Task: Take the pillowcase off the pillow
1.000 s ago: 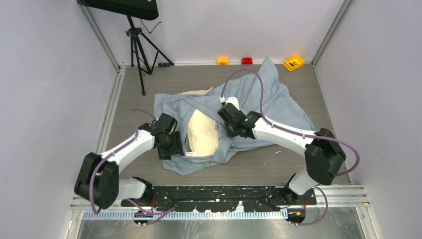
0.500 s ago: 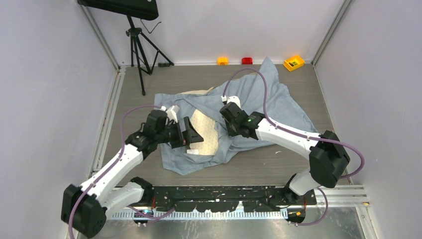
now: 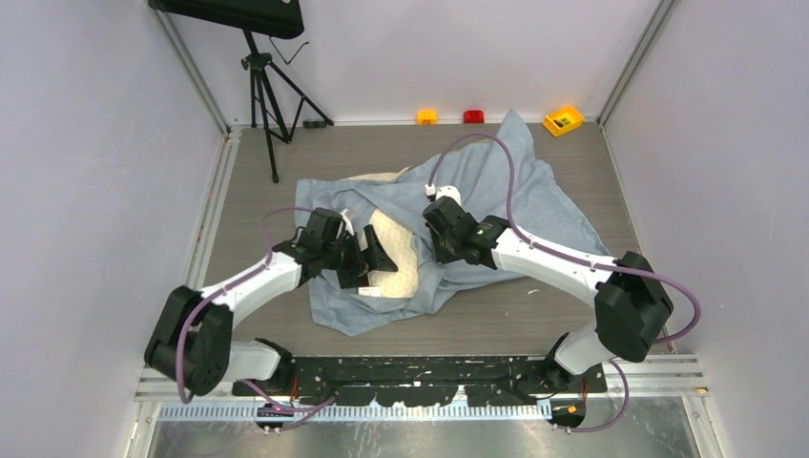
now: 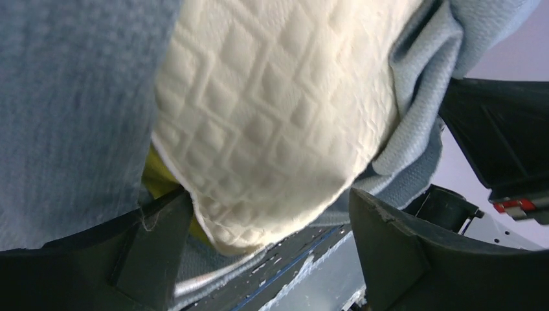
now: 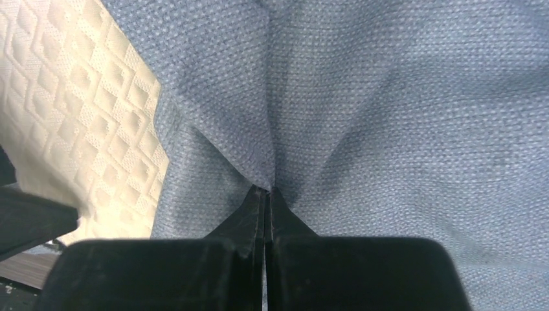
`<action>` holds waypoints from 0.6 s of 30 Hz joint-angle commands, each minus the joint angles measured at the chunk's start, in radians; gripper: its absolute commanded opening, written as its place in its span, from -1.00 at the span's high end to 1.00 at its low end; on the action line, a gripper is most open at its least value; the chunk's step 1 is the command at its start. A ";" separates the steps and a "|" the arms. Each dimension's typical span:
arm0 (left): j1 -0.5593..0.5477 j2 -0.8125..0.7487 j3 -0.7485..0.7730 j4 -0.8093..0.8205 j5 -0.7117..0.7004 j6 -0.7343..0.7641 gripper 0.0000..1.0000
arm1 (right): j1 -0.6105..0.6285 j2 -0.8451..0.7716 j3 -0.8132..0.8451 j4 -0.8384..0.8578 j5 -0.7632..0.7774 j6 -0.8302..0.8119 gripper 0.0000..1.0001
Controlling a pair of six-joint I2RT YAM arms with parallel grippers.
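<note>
The grey-blue pillowcase (image 3: 506,196) lies wrinkled across the middle of the table. The cream quilted pillow (image 3: 396,253) shows through its opening. My left gripper (image 3: 370,260) is open over the pillow's near left part. In the left wrist view a rounded pillow (image 4: 272,116) corner with yellow piping (image 4: 158,178) sits between the wide-apart fingers (image 4: 401,253), and pillowcase (image 4: 65,116) fabric lies on both sides. My right gripper (image 3: 437,246) is shut on a pinched fold of the pillowcase (image 5: 388,116) just right of the bare pillow (image 5: 78,116); its fingertips (image 5: 265,197) meet in the fabric.
A black tripod (image 3: 262,86) stands at the back left. Small orange (image 3: 426,116), red (image 3: 473,116) and yellow (image 3: 563,120) items sit along the back edge. Plain walls close both sides. The arms' mounting rail (image 3: 429,377) runs along the near edge.
My left gripper opened wide, rose from the pillowcase's left edge and shifted right, then came down around the pillow's near corner. The right gripper kept its pinch and barely moved.
</note>
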 commanded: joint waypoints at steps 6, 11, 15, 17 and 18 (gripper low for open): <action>-0.001 -0.035 0.007 0.198 0.037 -0.023 0.72 | -0.002 -0.050 -0.049 0.053 -0.054 0.062 0.97; -0.002 -0.086 0.146 0.088 0.093 0.023 1.00 | -0.001 -0.115 -0.050 0.059 -0.169 -0.028 0.71; -0.008 -0.088 0.220 0.070 0.171 -0.015 1.00 | -0.001 -0.200 -0.023 0.033 -0.157 -0.052 0.37; -0.011 -0.101 0.242 0.059 0.169 -0.026 1.00 | -0.001 -0.249 -0.025 0.047 -0.188 -0.069 0.19; -0.011 -0.107 0.256 0.047 0.167 -0.029 1.00 | 0.000 -0.274 -0.029 0.063 -0.216 -0.080 0.11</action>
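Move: The left hand is wide open over the bare part of the pillow, whose middle is about 5 cm ahead, 4 cm to the right and 2 cm below. The pillow's white label is roughly 4 cm back and 1 cm to the left. The right hand still grips a pillowcase fold directly at its fingertips, about 1 cm below, with the bare pillow some 9 cm to its left and 1 cm forward. Left fingers pinch the bare pillow and lift about 9 cm, while the right hand opens partway, rising and backing off. ##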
